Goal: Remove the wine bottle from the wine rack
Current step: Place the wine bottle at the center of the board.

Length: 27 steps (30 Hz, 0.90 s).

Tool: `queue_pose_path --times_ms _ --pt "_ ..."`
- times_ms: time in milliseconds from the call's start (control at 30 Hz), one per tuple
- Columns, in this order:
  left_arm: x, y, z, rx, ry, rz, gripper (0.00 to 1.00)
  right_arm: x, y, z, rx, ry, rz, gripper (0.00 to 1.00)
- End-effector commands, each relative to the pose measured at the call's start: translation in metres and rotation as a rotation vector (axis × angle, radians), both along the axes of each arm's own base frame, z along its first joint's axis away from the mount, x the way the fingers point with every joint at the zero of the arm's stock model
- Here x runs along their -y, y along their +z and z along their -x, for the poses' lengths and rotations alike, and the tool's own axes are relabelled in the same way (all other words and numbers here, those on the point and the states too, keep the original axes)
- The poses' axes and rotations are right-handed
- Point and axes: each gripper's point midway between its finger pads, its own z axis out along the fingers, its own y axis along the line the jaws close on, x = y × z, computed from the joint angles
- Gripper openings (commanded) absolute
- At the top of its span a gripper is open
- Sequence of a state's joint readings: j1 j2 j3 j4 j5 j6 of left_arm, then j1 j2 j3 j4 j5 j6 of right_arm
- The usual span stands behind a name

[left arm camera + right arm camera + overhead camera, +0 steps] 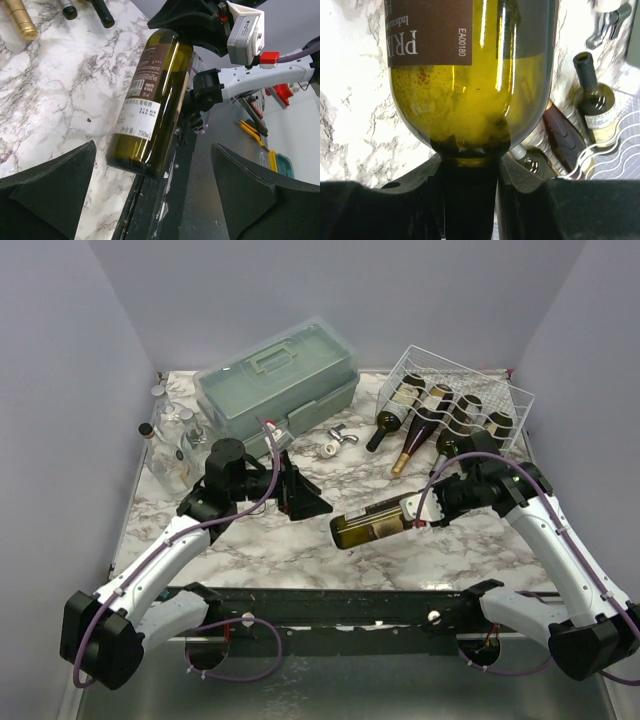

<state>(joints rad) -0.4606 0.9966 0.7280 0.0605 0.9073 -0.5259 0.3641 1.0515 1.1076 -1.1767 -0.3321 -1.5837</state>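
A dark green wine bottle [370,523] with a brown-and-white label lies roughly level over the front middle of the marble table, clear of the white wire wine rack [512,400] at the back right. My right gripper [425,508] is shut on its neck; in the right wrist view the bottle's shoulder [470,75] fills the frame above the right gripper [470,165]. My left gripper [305,495] stands open just left of the bottle's base. The left wrist view shows the bottle [152,100] ahead of the wide-apart left gripper [153,150], which touches nothing.
Several more bottles [440,410] lie in the rack with necks pointing forward. A pale green toolbox [280,380] sits at the back middle, small glass bottles [170,435] at the back left, a small metal tap [340,440] between the toolbox and the rack. A black rail [340,605] runs along the front edge.
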Motion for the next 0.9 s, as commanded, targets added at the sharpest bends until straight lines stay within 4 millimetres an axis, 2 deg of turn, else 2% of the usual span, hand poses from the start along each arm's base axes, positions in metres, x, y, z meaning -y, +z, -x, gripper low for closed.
queue_pose_path --times_ms 0,167,500,733,867 --pt "0.016 0.011 0.001 0.112 -0.054 -0.004 0.99 -0.02 0.015 0.005 0.035 0.141 -0.083 0.0" --pt "0.032 0.006 0.008 0.049 -0.15 -0.009 0.99 -0.028 0.015 0.009 0.027 0.241 -0.086 0.0" --pt "0.078 -0.012 0.026 -0.129 -0.316 -0.046 0.99 -0.048 0.026 0.01 0.015 0.308 -0.177 0.0" --pt "0.1 -0.012 0.041 -0.201 -0.447 -0.045 0.99 -0.049 0.023 0.011 0.011 0.308 -0.184 0.0" --pt "0.108 -0.02 0.047 -0.24 -0.49 -0.058 0.99 -0.05 0.023 0.012 0.009 0.311 -0.192 0.0"
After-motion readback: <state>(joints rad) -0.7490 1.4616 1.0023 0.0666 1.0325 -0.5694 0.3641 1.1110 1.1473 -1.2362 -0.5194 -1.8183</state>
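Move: The wine bottle, hanging base-left and tilted down from the right fingers on its neck, has its middle about 12 cm right of the open left gripper, 2 back and 2 lower; the tap lies 20 cm ahead, 8 right and 18 below that gripper. From the right hand, the bottle's middle is 11 cm left, 2 back and 5 below, and the left gripper some 23 left, level fore-and-aft, 3 lower. Rightward, about 10 cm, the left hand closes on the bottle's body, drawing back some 3.5 cm and sinking slightly while it turns about 25 degrees clockwise; its wide-open fingers come to straddle the body. The right hand keeps its grip on the neck, easing about 3 cm left to meet it and turning 15 degrees counter-clockwise. ##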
